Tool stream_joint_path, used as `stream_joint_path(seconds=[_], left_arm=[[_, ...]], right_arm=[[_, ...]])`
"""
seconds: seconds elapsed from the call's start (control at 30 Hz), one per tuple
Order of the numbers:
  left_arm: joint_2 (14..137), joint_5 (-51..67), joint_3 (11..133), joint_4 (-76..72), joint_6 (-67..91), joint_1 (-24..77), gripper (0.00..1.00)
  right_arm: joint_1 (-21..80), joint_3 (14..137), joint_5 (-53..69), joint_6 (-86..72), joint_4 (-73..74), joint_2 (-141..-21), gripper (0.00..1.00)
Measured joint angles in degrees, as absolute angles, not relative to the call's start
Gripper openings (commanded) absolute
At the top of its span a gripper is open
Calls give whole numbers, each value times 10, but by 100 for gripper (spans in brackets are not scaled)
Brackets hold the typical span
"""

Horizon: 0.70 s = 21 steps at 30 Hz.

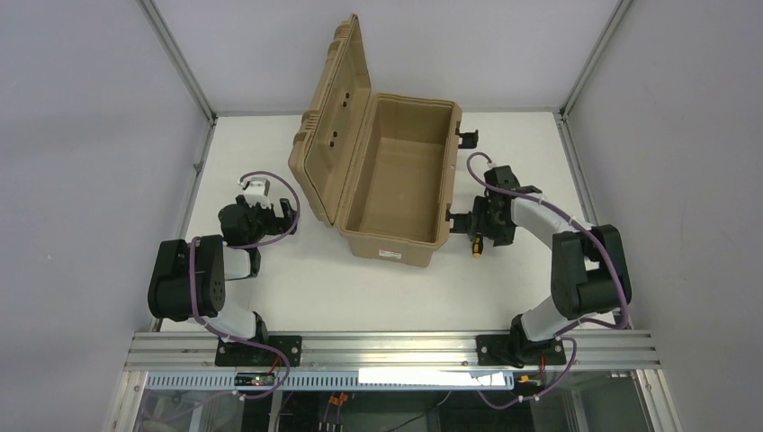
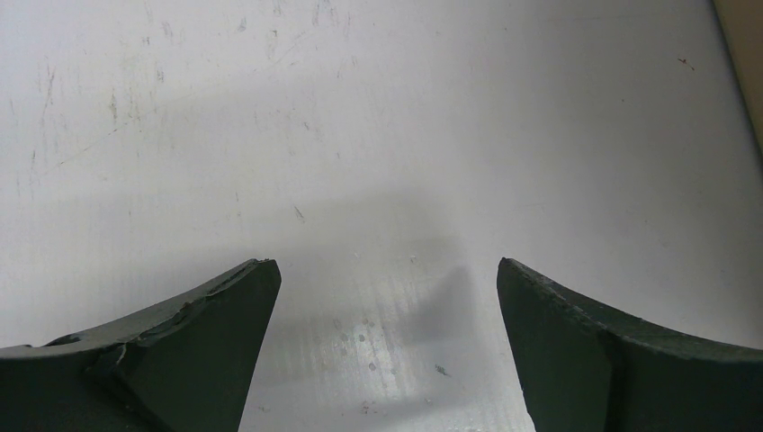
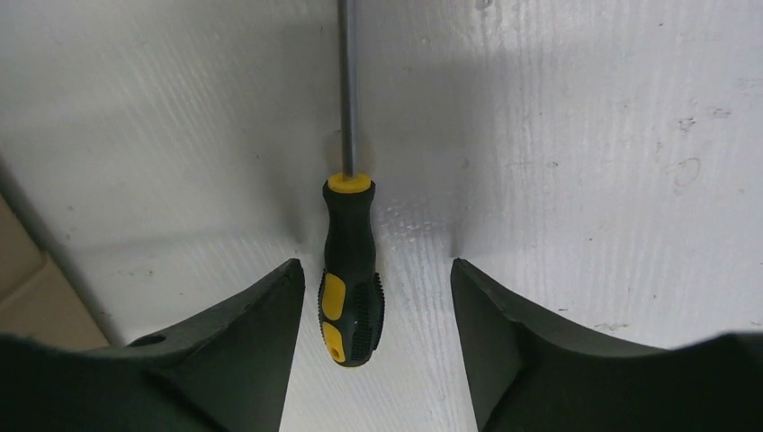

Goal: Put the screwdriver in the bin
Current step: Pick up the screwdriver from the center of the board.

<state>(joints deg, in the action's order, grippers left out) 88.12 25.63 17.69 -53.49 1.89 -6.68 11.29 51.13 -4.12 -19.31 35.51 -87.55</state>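
The screwdriver (image 3: 349, 270), with a black-and-yellow handle and a thin metal shaft, lies flat on the white table just right of the bin. My right gripper (image 3: 376, 266) is open and straddles the handle. The left finger is almost touching the handle, and a clear gap remains on the right side. From above, only the handle end (image 1: 477, 246) shows under the right gripper (image 1: 478, 227). The tan bin (image 1: 445, 171) stands open mid-table, its ribbed lid (image 1: 331, 117) raised to the left and its inside bare. My left gripper (image 2: 387, 270) is open over bare table left of the bin.
A corner of the bin wall (image 3: 31, 301) shows at the left of the right wrist view, close to the gripper. Black latches (image 1: 468, 137) stick out from the bin's right side. Grey walls enclose the table on three sides.
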Motion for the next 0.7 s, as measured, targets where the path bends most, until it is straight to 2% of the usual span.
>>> stream_joint_path(seconds=[0.13, 0.2, 0.33, 0.4, 0.53, 0.7], left_arm=[[881, 256, 177, -535, 19, -67, 99], [881, 256, 177, -535, 19, -67, 99], [881, 256, 177, -535, 19, -67, 99], [881, 256, 177, -535, 19, -67, 99], [881, 256, 177, -535, 19, -67, 99], [881, 256, 177, -535, 19, -67, 99]], right_arm=[[113, 513, -40, -195, 356, -899, 54], [113, 521, -40, -195, 359, -905, 46], [113, 535, -37, -195, 360, -922, 17], [113, 541, -36, -195, 361, -927, 8], [113, 541, -36, -198, 362, -925, 3], [113, 546, -46, -196, 391, -901, 2]])
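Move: The screwdriver lies just under the right hand, its shaft pointing forward: its middle is about 3 cm ahead, 1 cm to the left and 1 cm below, with the handle already between the open fingers, nearer the left one. The bin's near latch is some 6 cm ahead and 8 cm left, and the bin's middle about 17 cm ahead and 21 cm left. From the left hand the screwdriver is roughly 50 cm to the right and 4 cm back. The right hand, pointing nearly straight down, sinks the last 1 cm or so to the board and then eases about 1 cm forward along the screwdriver while its fingers close from roughly two-thirds open until they pinch the handle from left and right. With the handle gripped, it turns back and starts straight into the lift, rising a little over 1 cm with a slight draw back and to the right. ##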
